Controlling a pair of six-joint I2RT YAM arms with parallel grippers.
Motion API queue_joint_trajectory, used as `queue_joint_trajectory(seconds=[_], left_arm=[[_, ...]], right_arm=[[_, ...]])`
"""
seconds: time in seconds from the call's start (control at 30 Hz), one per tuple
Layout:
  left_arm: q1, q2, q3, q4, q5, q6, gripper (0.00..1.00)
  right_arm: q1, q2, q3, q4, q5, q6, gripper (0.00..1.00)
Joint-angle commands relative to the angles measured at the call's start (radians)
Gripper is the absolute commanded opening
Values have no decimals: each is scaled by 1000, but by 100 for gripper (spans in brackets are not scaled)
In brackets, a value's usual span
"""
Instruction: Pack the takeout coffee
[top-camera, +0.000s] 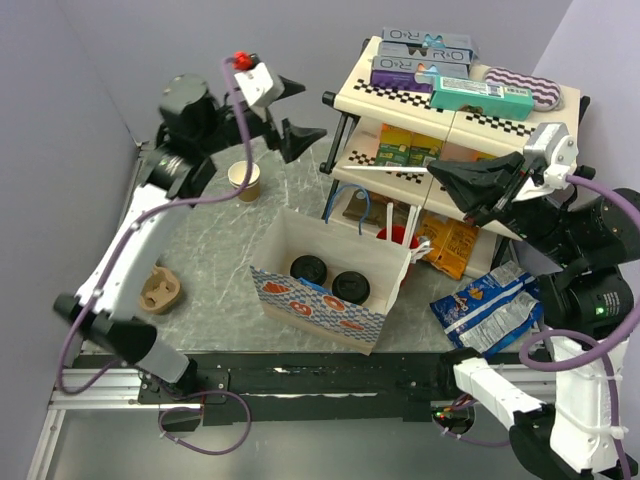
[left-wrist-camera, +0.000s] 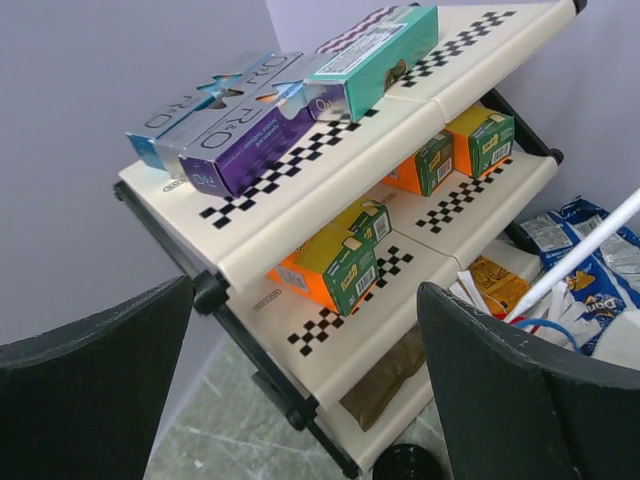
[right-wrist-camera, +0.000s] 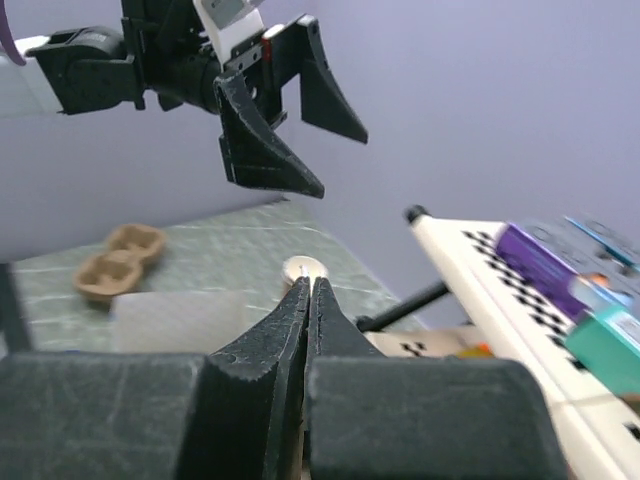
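Observation:
The takeout coffee, two brown cups with round black lids (top-camera: 308, 268) (top-camera: 351, 286), stands side by side inside a white paper bag (top-camera: 285, 235) with a blue and red pattern, at the table's middle. My left gripper (top-camera: 298, 110) hangs high above the back of the table, left of the shelf, open and empty; in its wrist view the gripper (left-wrist-camera: 310, 390) frames the shelf. Over the shelf's lower tiers, right of the bag, my right gripper (top-camera: 434, 171) is shut on a thin white stick, its closed gripper tips (right-wrist-camera: 311, 288) pointing toward the far left.
A tiered checkered shelf (top-camera: 400, 100) with boxes stands at the back right. A lidless brown cup (top-camera: 244, 180) sits behind the bag, a brown cup carrier (top-camera: 160, 290) at the left, a red cup of stirrers (top-camera: 400, 238) and a blue snack bag (top-camera: 490, 305) at the right.

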Motion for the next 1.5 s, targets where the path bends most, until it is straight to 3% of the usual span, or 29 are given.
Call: queue_joint_trajectory(seconds=[0.0, 0.17, 0.4, 0.43, 0.47, 0.53, 0.57, 0.67, 0.77, 0.97, 1.07, 1.23, 1.47], left_arm=[[15, -117, -78, -77, -95, 72, 99], [76, -206, -158, -104, -135, 97, 99], [136, -338, -296, -117, -169, 134, 99], [145, -346, -307, -115, -172, 131, 99], [162, -356, -322, -115, -173, 128, 99], [174, -366, -333, -112, -179, 123, 99], [185, -373, -351, -109, -189, 118, 99], [204, -381, -385, -86, -311, 65, 99], [243, -393, -420, -57, -400, -12, 99], [274, -418, -445, -29, -581, -38, 99], [297, -413, -430, -32, -658, -52, 99], [340, -393, -396, -90, -680, -116, 99], [372, -380, -408, -112, -589, -196, 99]], right_arm=[[6, 45, 45, -25, -207, 79, 0], [7, 109, 54, -310, -292, -91, 0], [70, 172, -10, -489, -278, -264, 2], [86, 181, -11, -503, -267, -289, 10], [102, 209, 2, -519, -263, -301, 28], [153, 235, 45, -559, -254, -312, 45], [168, 256, 60, -562, -235, -309, 60], [182, 278, 111, -491, -160, -226, 82], [182, 315, 207, -429, -100, -170, 93], [182, 425, 443, -328, 242, -140, 100], [193, 433, 428, -216, 513, -96, 100], [225, 439, 369, -142, 876, -168, 100], [288, 379, 232, -179, 993, -301, 100]])
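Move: The open takeout bag lies about 12 cm to the left of the right hand, roughly level with it in reach, its middle some 36 cm lower. That hand grips a white straw. The red bucket stands 10 cm ahead of it, 3 cm to the right, about 38 cm down; the teal box on the rack is some 30 cm ahead, 20 cm right and 10 cm lower. From the left hand, the bag is about 16 cm back, 1 cm right and 32 cm below; the paper cups are 11 cm ahead, 19 cm left and 38 cm below. The right hand lets go of the white straw: it sinks some 15 cm and shifts about 7 cm left over the bag's right side, tipping its fingers down and opening wide. Then, empty, it climbs, pushes forward towards the rack and eases right, turning clockwise. The open left hand swings some 25 cm left, sinking and turning counter-clockwise, away from the rack. ##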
